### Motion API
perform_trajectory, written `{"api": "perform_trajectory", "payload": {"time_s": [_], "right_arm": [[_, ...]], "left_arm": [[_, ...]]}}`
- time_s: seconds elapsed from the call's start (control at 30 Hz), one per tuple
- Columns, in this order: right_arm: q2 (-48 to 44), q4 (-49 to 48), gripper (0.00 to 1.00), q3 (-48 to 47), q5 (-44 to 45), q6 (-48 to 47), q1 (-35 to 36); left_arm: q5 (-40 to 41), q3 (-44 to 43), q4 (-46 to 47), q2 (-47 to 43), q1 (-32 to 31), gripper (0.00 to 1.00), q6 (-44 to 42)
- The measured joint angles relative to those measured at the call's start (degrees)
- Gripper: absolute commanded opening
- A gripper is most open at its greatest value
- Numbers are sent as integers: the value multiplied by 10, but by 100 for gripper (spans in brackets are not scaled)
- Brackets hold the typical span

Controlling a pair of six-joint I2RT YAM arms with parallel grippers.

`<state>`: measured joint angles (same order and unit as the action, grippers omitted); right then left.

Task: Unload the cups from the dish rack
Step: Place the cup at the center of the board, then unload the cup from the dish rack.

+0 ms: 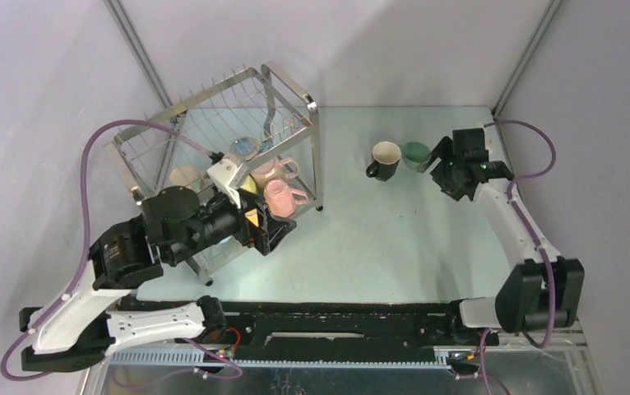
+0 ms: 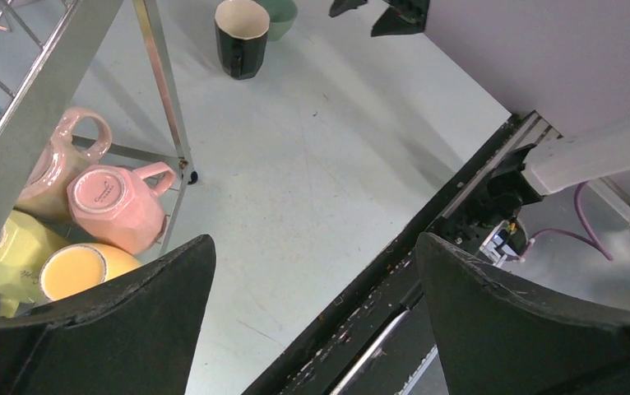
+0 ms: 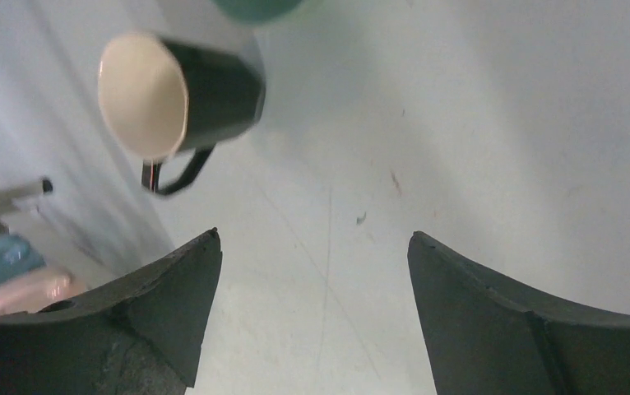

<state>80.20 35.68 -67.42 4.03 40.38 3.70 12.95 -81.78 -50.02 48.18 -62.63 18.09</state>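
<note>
The steel wire dish rack [image 1: 291, 99] stands at the back left and holds several cups: two pink ones [image 1: 280, 197], a light blue one [image 1: 243, 148], a beige one [image 1: 185, 176] and yellow ones [image 2: 81, 271]. A black cup [image 1: 385, 159] with a cream inside and a green cup [image 1: 415, 154] stand on the table at the right. My left gripper [image 1: 277, 233] is open and empty at the rack's near right corner, just in front of the pink cup [image 2: 114, 206]. My right gripper [image 1: 437, 164] is open and empty, just right of the green cup [image 3: 258, 8].
The rack's corner post [image 2: 159, 74] rises just right of my left gripper [image 2: 316, 247]. Pale table lies between the rack and the two set-down cups. A grey wall runs close behind my right arm. The black base rail [image 1: 336, 317] lines the near edge.
</note>
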Motion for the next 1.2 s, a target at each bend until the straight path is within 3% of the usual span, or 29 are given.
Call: {"api": "perform_trajectory", "payload": {"time_s": [0.23,0.57,0.9,1.2], "right_arm": [[-158,31,92,91,-17,0,61],[-318,55,92,176,-89,-6,61],[-379,41,92,273,-136,-6,61],[-395,-8,92,318,-154,-2,61]], "left_arm": [[43,59,11,-10,0,100,25],[160,206,56,4,-26,100,122],[273,325,132,27,-43,100,203],[435,383,169,55,-45,100,286]]}}
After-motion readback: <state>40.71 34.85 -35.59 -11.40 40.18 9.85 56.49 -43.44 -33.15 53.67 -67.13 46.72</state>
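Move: The pink cup on the rack's lower shelf lies about 22 cm ahead of the left hand, 4 cm left and 30 cm below. The yellow cup stands some 6 cm nearer and 7 cm left of it, the peach cup about 9 cm beyond it. From the right hand, the green cup already on the board is about 13 cm ahead, 3 cm left and 12 cm down; the dark cup is 12 cm ahead, 13 cm left. Open left hand sinks 20 cm towards the pink cup, turning counter-clockwise; right retreats 15 cm from the green cup. ##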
